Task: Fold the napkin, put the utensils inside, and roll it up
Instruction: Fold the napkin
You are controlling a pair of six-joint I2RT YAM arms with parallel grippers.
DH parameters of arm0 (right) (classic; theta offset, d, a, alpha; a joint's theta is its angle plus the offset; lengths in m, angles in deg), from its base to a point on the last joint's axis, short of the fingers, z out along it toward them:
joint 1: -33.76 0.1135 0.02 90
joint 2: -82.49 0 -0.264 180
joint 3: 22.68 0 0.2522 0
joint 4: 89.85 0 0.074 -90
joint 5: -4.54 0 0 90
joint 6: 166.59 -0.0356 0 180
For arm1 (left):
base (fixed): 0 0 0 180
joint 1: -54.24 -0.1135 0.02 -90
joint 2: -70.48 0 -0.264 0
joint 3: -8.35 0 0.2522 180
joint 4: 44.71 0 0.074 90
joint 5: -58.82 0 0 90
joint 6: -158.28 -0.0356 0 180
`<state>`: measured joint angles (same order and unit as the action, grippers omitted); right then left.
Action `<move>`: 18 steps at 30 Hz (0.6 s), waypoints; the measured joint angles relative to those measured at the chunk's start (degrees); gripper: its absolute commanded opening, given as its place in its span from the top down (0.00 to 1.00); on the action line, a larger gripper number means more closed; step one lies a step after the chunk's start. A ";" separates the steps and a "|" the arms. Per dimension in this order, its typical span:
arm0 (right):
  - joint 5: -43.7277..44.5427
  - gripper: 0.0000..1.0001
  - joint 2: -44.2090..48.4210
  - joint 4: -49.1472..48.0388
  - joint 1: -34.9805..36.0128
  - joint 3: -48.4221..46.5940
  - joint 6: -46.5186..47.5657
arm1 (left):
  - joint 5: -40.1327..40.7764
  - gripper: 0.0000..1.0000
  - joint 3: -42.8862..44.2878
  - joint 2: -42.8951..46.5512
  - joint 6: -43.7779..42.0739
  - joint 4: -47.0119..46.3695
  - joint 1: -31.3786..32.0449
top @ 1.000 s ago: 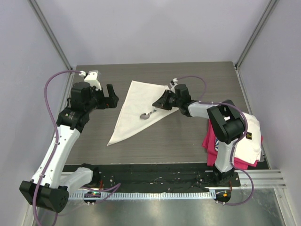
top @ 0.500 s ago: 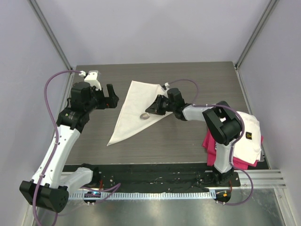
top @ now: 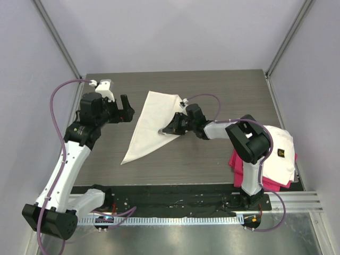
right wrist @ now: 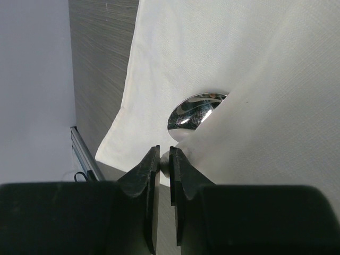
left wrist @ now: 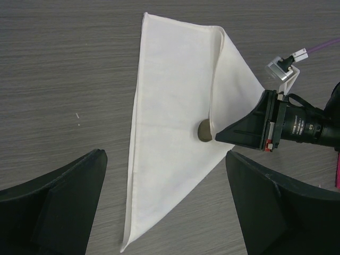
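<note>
The cream-white napkin (top: 146,127) (left wrist: 170,106) lies folded into a long triangle on the dark table. My right gripper (top: 169,129) (right wrist: 164,156) is shut on the napkin's right flap, which it holds low over the cloth. From under that flap only the spoon's silver bowl (right wrist: 195,109) (left wrist: 204,130) pokes out; its handle is hidden. My left gripper (top: 126,108) (left wrist: 164,175) hovers open to the left of the napkin, with nothing between its fingers.
A folded white cloth with a small dark logo (top: 280,151) lies on a pink cloth (top: 236,159) at the table's right edge. Frame posts and grey walls close in the table on the left, right and back.
My right gripper has moved left and nearer, dragging the napkin's flap over the spoon, so now only the bowl shows. The left arm has stayed still.
</note>
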<state>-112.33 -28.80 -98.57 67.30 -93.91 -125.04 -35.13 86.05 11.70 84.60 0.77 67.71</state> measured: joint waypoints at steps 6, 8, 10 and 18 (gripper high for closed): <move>-0.35 0.51 0.04 0.44 0.15 0.02 1.03 | 0.39 0.00 0.00 0.00 0.15 -0.02 0.00; -0.96 0.48 0.33 0.81 0.15 0.02 1.84 | 1.16 0.00 -0.04 -0.02 0.39 -0.04 0.00; -1.88 0.48 1.33 1.84 0.15 0.02 3.08 | 2.03 0.00 -0.17 -0.15 1.07 -0.07 0.00; -3.69 0.47 9.31 5.62 -0.59 -1.29 8.31 | 5.03 0.00 -7.04 0.07 8.55 -2.14 0.00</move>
<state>-116.03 -19.49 -92.95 66.71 -95.20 -116.73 -30.10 79.01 11.77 93.14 -1.37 67.71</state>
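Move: The right fingers hold the napkin's folded-over corner, right at the hand point. Around that hand, all about 1 cm lower: the spoon's bowl some 3 cm ahead and 1 cm left; the napkin's near tip about 11 cm back and 15 cm left; its far left corner roughly 23 cm ahead and 7 cm left. From the left hand the folded corner is around 4 cm ahead, 13 cm right and 21 cm below. The right fingers open and let go of the folded napkin corner beside the spoon, then that hand lifts some 6 cm clear, drifting about a centimetre back and tipping its fingers up some 10 degrees. The left hand, wide open and empty, sets off downwards about 5 cm towards the napkin, turning roughly 10 degrees counter-clockwise and dipping its fingertips. ##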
